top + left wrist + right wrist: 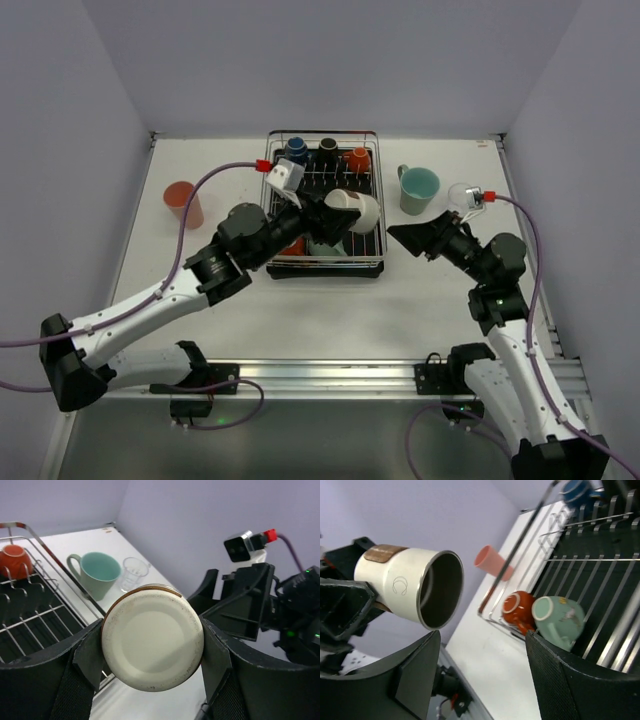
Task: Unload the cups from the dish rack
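My left gripper [340, 215] is shut on a cream cup with a brown band [356, 210], holding it on its side above the dish rack's [322, 181] right front part. In the left wrist view the cup's round base [152, 636] fills the gap between the fingers [90, 652]. Its dark mouth [440, 590] faces my right gripper [482, 670] [410, 238], which stands open and empty just right of the rack. Blue [296, 150], black [328, 150] and orange [358, 158] cups sit at the rack's far end. Red [517, 609] and teal [559, 619] cups lie at its near end.
On the table right of the rack stand a green handled cup [418, 190] and a clear cup [462, 196]. A salmon-pink cup [184, 205] stands left of the rack. Grey walls close in the table on three sides.
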You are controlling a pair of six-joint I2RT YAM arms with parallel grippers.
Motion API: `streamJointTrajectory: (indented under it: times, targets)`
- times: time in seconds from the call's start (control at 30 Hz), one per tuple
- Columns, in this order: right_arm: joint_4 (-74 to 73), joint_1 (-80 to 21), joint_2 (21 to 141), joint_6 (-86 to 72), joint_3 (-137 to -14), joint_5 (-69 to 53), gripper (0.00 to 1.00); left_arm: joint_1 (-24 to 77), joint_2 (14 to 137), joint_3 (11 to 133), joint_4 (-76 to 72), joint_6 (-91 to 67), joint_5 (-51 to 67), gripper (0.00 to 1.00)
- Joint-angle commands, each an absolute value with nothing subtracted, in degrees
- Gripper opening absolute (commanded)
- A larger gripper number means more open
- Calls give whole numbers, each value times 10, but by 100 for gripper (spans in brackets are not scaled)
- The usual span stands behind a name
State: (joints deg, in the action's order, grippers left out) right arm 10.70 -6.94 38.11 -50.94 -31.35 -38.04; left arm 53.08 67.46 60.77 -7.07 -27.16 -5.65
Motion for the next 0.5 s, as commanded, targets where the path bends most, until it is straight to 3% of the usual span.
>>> streamJointTrajectory:
  times: [0.0, 0.37, 0.4, 0.47]
  targets:
    - [215, -97, 386, -579, -318, -436, 71, 522, 638, 529, -206, -364, -3, 41]
    - [314, -240, 446, -577, -338, -414, 61, 514, 609, 486, -264, -439, 52, 40]
    - [322, -244, 452, -581, -339, -409, 59, 514, 610, 483, -283, -444, 58, 40]
    - [345, -257, 460, -589, -338, -399, 41, 514, 609, 471, -297, -460, 69, 45]
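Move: The left hand already holds the white cup, its middle some 2 cm forward and 2 cm right of the hand; the right gripper waits level with that hand fore and aft, about 11 cm to its right and 6 cm lower. From the right hand the white cup is roughly 9 cm left, 2 cm ahead and 6 cm up. The teal mug stands about 21 cm ahead and 11 cm right of it, the green cup in the rack 6 cm ahead and 14 cm left, both some 20 cm below. The right hand reaches in for the handover, going about 8 cm left and 5 cm back while rising some 3 cm and turning about 20 degrees counter-clockwise, until its fingertips are at the open rim of the white cup, and its fingers close partway about the rim's near, lower edge, mostly at the end. The left hand keeps its grip around the white cup and draws it back about 3 cm, its left side rolling down some 15 degrees with a slight clockwise turn. ##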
